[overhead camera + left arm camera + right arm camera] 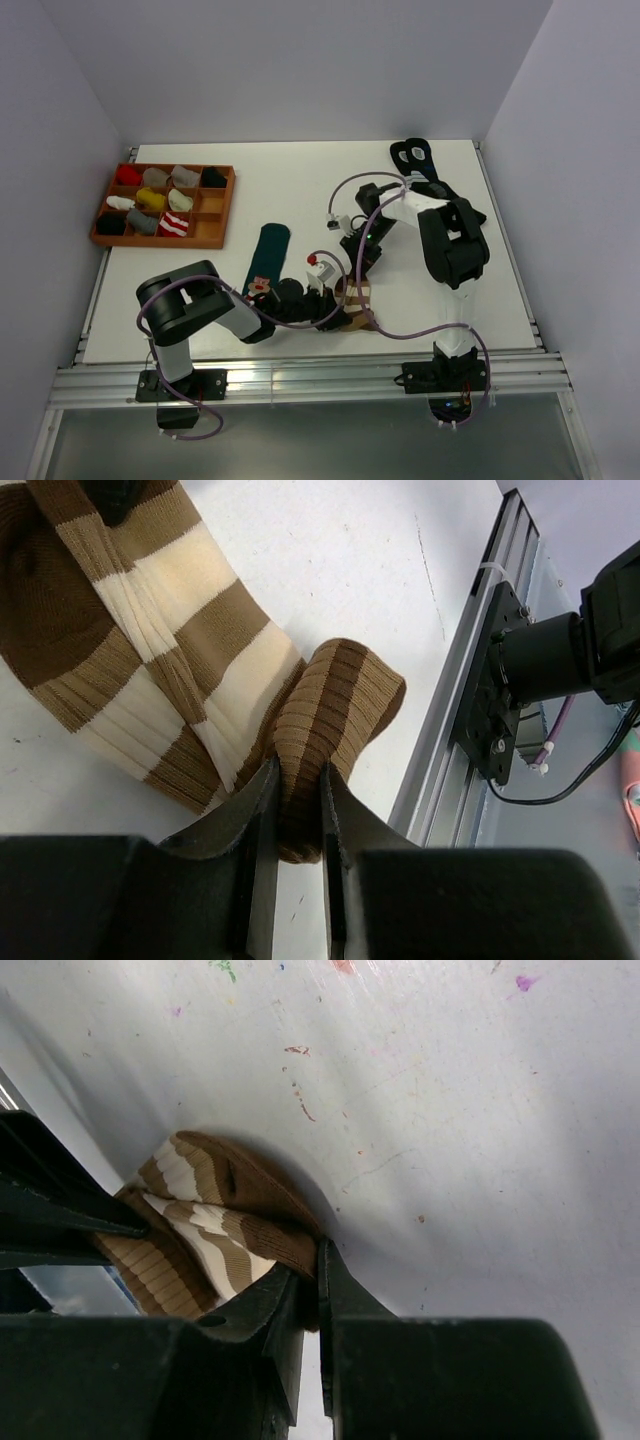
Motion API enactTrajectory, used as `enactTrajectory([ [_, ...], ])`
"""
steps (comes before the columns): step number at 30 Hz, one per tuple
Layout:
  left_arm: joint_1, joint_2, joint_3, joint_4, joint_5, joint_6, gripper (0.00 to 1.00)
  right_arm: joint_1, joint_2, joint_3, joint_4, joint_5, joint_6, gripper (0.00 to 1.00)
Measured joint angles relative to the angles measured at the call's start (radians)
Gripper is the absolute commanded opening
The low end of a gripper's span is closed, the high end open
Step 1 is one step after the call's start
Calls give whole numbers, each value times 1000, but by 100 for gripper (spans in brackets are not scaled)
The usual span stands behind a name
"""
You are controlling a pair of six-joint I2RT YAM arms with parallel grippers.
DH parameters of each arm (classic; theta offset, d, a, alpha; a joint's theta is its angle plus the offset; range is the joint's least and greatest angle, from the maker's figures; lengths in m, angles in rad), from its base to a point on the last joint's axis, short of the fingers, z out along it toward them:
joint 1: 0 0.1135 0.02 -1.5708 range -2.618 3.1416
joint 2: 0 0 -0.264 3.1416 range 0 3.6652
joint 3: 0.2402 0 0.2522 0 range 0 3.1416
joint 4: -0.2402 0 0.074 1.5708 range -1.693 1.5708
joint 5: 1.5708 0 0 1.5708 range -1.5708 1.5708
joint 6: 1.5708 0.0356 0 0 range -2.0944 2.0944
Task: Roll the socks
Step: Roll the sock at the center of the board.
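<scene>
The brown sock with cream stripes [358, 300] lies bunched near the table's front edge, between both arms. My left gripper [298, 775] is shut on a folded brown end of this sock [180, 630], which bulges up between the jaws. My right gripper [310, 1260] is shut on a dark brown edge of the same sock [215, 1230], low against the table. In the top view the left gripper [335, 315] comes in from the left and the right gripper [358, 268] from behind. The dark green sock [268, 255] lies flat just to the left.
A wooden tray [215, 235] of rolled socks sits at the back left. A black pair of socks [412, 155] lies at the far right edge. The aluminium rail [470, 680] runs close beside the held sock. Purple cables loop over the arms.
</scene>
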Motion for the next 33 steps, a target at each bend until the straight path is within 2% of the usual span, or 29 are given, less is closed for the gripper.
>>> enactTrajectory([
  [1, 0, 0, 3, -5, -2, 1, 0, 0, -2, 0, 0, 1, 0, 21],
  [7, 0, 29, 27, 0, 6, -3, 0, -2, -25, 0, 37, 15, 9, 39],
  [15, 26, 115, -6, 174, 42, -89, 0, -8, -104, -34, 117, 30, 29, 41],
  [20, 43, 147, -12, 224, 63, -143, 0, -39, -193, -100, 161, 32, 29, 43],
  [27, 62, 140, -2, 184, 83, -196, 0, -70, -465, -266, 216, 50, -51, 46],
  [33, 92, 111, 35, 58, 134, -221, 0, -63, -651, -419, 219, 40, -197, 52],
])
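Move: The striped brown sock's middle lies about 7 cm back and some 2 cm left of the right gripper, at its height; that gripper has the sock's far edge pinched. From the left gripper, still gripping the bunched near end, it lies roughly 5 cm ahead, 2 cm right and 2 cm lower. The green sock lies some 22 cm left and 3 cm ahead of the right gripper, the black socks about 17 cm right and 20 cm ahead. Open the right gripper to let go of the sock's far edge and ease it about 2.5 cm forward, then lift it roughly 8 cm off the sock while moving right and back, swinging its fingertips outward some 30 degrees. Keep the left gripper's hold on the bunched near end, nudging it slightly forward and down as its wrist rolls far side down. ##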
